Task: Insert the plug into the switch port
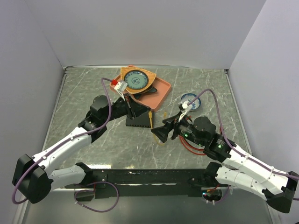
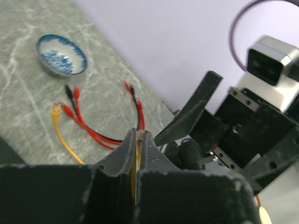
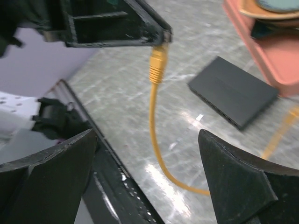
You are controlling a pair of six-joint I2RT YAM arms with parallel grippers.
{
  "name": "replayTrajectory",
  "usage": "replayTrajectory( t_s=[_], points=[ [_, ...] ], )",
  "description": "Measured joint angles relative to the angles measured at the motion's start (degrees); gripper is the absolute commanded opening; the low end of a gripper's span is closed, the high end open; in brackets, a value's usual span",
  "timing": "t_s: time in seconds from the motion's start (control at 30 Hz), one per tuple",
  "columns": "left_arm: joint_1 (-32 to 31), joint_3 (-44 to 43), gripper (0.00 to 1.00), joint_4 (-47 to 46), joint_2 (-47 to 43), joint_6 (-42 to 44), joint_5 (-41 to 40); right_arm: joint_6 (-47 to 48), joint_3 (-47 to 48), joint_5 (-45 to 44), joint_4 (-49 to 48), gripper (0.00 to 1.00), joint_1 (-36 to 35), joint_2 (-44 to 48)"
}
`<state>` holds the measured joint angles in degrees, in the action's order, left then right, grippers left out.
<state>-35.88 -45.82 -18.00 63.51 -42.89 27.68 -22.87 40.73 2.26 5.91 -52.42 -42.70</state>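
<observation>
A yellow cable's plug [image 3: 158, 63] hangs from the tips of my left gripper [image 3: 161, 35], which is shut on it; yellow shows between the closed fingers [image 2: 137, 133]. The cable [image 3: 156, 140] droops in the air between my right gripper's [image 3: 147, 135] wide-open fingers, which touch nothing. The flat black switch [image 3: 233, 91] lies on the table beyond, its row of ports along the near long edge [image 3: 216, 108]. From above, my left gripper [image 1: 147, 113] holds the plug just right of the switch [image 1: 137, 121], and my right gripper [image 1: 158, 134] sits below it.
An orange tray [image 1: 161, 91] with a patterned plate and a holder stands behind the switch. A blue-and-white bowl [image 1: 190, 100] sits at the right. Red and black leads [image 2: 93, 130] lie on the marble; the cable's other yellow plug [image 2: 56, 111] hangs in the air.
</observation>
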Motion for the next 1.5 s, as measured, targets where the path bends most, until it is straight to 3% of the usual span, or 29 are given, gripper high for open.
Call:
replayTrajectory(
  t_s=[0.2, 0.5, 0.73, 0.8, 0.83, 0.9, 1.0, 1.1, 1.2, 1.23, 1.3, 1.33, 1.5],
  points=[
    [0.0, 1.77, 0.01, -7.32, -0.15, -1.09, 5.99, -0.37, -1.88, 8.79, -7.85, 0.78, 0.94, -0.15],
    [0.0, 2.82, 0.01, -13.44, -1.4, -1.99, 11.52, -1.44, -1.88, 12.41, -13.33, 0.56, 2.75, -1.81],
    [0.0, 3.5, 0.01, -15.69, -3.23, -2.01, 12.98, -2.49, -1.88, 13.77, -16.28, 0.54, 3.87, -3.72],
    [0.0, 3.5, 0.01, -16.24, -3.3, -2.08, 13.18, -2.69, -1.88, 14.6, -16.76, 0.36, 4.07, -4.37],
    [0.0, 3.5, 0.01, -16.5, -3.3, -2.19, 13.29, -2.71, -1.88, 15.08, -17.11, 0.16, 4.09, -4.68],
    [0.0, 3.5, 0.01, -16.55, -3.3, -2.19, 13.46, -3.37, -1.88, 16.35, -17.81, 0.01, 4.11, -5.16],
    [0.0, 3.5, 0.02, -16.52, -3.26, -2.25, 13.49, -3.1, -1.77, 17.4, -18.29, 0.0, 4.09, -5.6],
    [0.0, 3.5, 0.1, -16.46, -3.26, -2.21, 13.42, -2.99, -1.57, 17.55, -18.03, 0.0, 4.11, -5.73],
    [0.0, 3.52, 0.28, -15.93, -3.3, -1.81, 13.05, -2.71, -1.31, 17.14, -16.92, 0.0, 4.11, -5.62],
    [0.0, 3.5, 0.41, -15.67, -3.34, -1.49, 12.92, -2.56, -1.11, 16.85, -16.24, 0.0, 4.11, -5.57],
    [0.0, 3.5, 0.53, -14.8, -3.72, -1.07, 12.13, -1.75, -0.09, 15.72, -13.38, 0.0, 4.09, -5.55],
    [0.0, 3.52, 0.65, -14.25, -4.11, -0.79, 11.65, -1.38, 0.57, 14.82, -11.74, 0.0, 4.11, -5.57],
    [0.0, 3.52, 0.84, -10.51, -8.31, 0.57, 6.88, 0.48, 3.8, 9.27, -4.28, 0.0, 4.11, -5.6]
  ],
)
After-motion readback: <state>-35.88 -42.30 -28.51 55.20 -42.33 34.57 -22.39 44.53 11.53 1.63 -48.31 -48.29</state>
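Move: Hanging cable-down from the left hand's shut fingertips, the yellow plug sits some 2 cm below that hand point; the open right gripper is about 4 cm back, 4 cm right and 2 cm lower than the left hand. From the right hand the plug is about 4 cm ahead, 4 cm left, level. The black switch lies 16 cm ahead, 9 cm left and 24 cm below the right hand; the red and black plugs lie 16 cm ahead and 16 cm right, on the table. Drawing back about 5 cm and rising almost as much, the left hand brings the plug to the right gripper, which shifts left and up 3 to 4 cm each, turns slightly counter-clockwise and closes on the cable end just under the plug. The left fingers then open and start up and left, while the right keeps its pinch and eases forward and right. ##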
